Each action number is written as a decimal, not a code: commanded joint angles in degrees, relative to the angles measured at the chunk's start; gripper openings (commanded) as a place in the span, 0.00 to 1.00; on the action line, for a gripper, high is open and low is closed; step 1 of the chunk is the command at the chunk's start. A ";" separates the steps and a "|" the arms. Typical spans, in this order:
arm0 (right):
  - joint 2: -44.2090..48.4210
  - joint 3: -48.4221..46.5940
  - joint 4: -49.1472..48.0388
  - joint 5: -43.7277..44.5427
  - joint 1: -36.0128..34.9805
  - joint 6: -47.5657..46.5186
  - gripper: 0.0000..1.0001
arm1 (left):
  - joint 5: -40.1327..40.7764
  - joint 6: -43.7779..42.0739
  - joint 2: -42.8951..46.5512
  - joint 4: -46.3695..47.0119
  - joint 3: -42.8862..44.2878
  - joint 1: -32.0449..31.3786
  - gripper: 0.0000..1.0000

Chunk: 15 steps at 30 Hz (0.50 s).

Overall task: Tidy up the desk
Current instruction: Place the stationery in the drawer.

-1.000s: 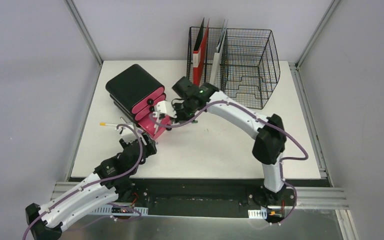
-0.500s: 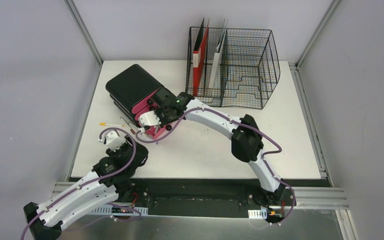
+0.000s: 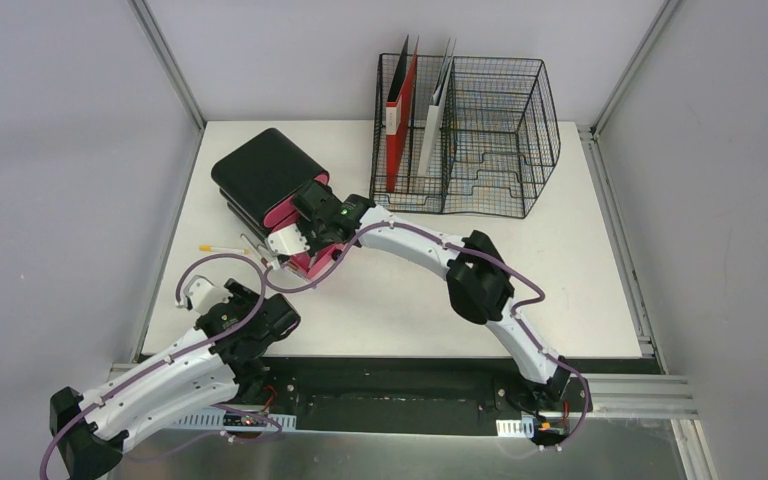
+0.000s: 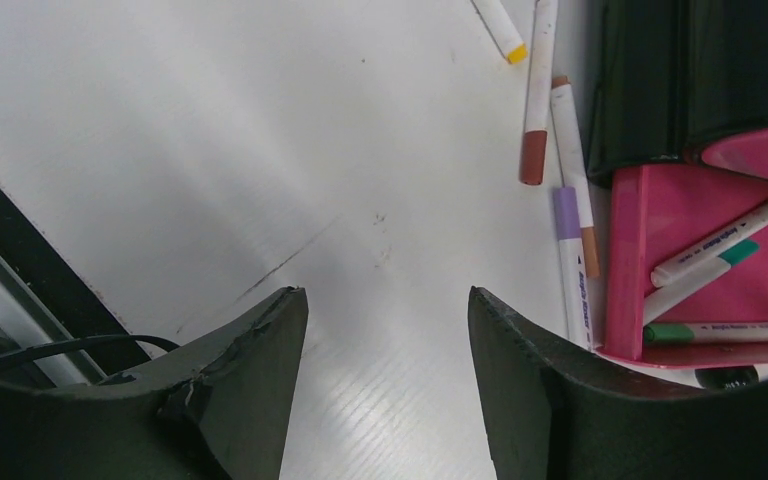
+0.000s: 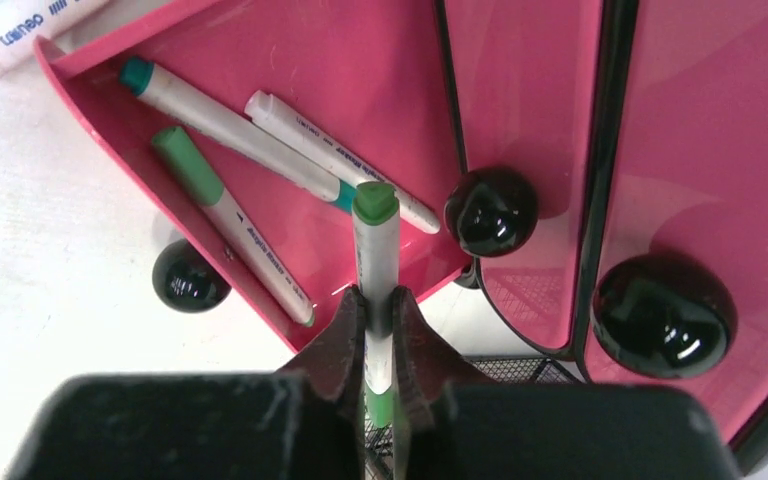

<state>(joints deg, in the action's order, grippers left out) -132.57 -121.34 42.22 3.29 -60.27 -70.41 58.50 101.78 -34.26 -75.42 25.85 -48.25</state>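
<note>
The desk (image 3: 410, 290) is a white tabletop. At its back left stands a black and pink drawer unit (image 3: 265, 180) with its lowest pink drawer (image 5: 360, 60) pulled out. Three markers lie in that drawer. My right gripper (image 5: 378, 300) is shut on a green-capped marker (image 5: 376, 240) and hovers over the drawer's front edge. My left gripper (image 4: 388, 300) is open and empty above bare desk, near the front left. Beside the drawer (image 4: 640, 200) lie loose markers: purple (image 4: 570, 260), orange (image 4: 572, 150), brown (image 4: 537, 110) and yellow-tipped (image 4: 500, 20).
A black wire-mesh rack (image 3: 480, 130) stands at the back, holding a red folder (image 3: 400, 110) and a white one (image 3: 438, 100). Aluminium rails and grey walls border the desk. The yellow-tipped marker (image 3: 218, 248) lies near the left edge.
My right arm shifted a little left and lower over the open drawer, carrying the marker. My left arm drew back toward the front left corner and its jaws narrowed a little.
</note>
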 commanded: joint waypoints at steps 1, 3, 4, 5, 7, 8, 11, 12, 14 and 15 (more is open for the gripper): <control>-0.62 -3.03 -3.57 0.63 -0.53 0.83 0.08 | 2.12 8.78 -0.51 -5.03 1.95 0.70 0.61; -0.97 -2.82 -3.90 0.58 -0.55 1.26 0.15 | 2.14 8.83 -0.27 -5.09 1.91 0.72 0.61; -1.13 -2.62 -4.23 0.64 -0.59 1.51 0.20 | 2.13 8.77 -0.07 -5.09 1.85 0.70 0.61; -1.18 -2.43 -4.51 0.73 -0.60 1.70 0.24 | 2.13 8.67 0.03 -5.11 1.84 0.70 0.61; -1.33 -2.21 -5.08 1.04 -0.57 2.30 0.34 | 2.11 8.54 0.49 -5.03 1.78 0.70 0.60; -1.36 -2.12 -5.20 1.10 -0.55 2.62 0.38 | 2.15 8.46 0.68 -5.01 1.76 0.70 0.60; -0.95 -1.97 -5.30 1.36 -0.55 4.08 0.48 | 2.15 8.08 1.16 -4.96 1.75 0.70 0.60; -0.59 -1.85 -5.16 1.37 -0.55 4.64 0.50 | 2.19 7.82 1.21 -4.89 1.75 0.70 0.60; 0.26 -1.71 -4.44 1.16 -0.62 5.62 0.52 | 2.07 7.11 1.40 -4.31 1.74 0.70 0.60; 0.63 -1.69 -3.93 1.07 -0.56 6.08 0.53 | 2.04 6.61 1.52 -3.93 1.65 0.71 0.59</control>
<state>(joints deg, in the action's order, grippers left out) -133.95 -121.54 39.03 3.77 -60.49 -67.29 58.65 108.66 -33.41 -79.59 25.89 -48.25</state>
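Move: My right hand holds the green marker over the open pink drawer, whose middle is about 1 cm back and 5 cm below. The open drawer's knob sits some 4 cm back and 3 cm right; the middle drawer's knob is about 4 cm ahead and 3 cm left, near hand height. The purple marker lies roughly 5 cm back and 7 cm left, on the desk. From my left hand the open drawer is around 14 cm ahead and 21 cm right. I let go of the green marker in the open drawer: my right hand eases left and down by barely 1 cm each, then all but stops as the fingers spread from nearly shut to about half open. The hand stays low over the drawer, its fingers still slanting down to the forward left. ##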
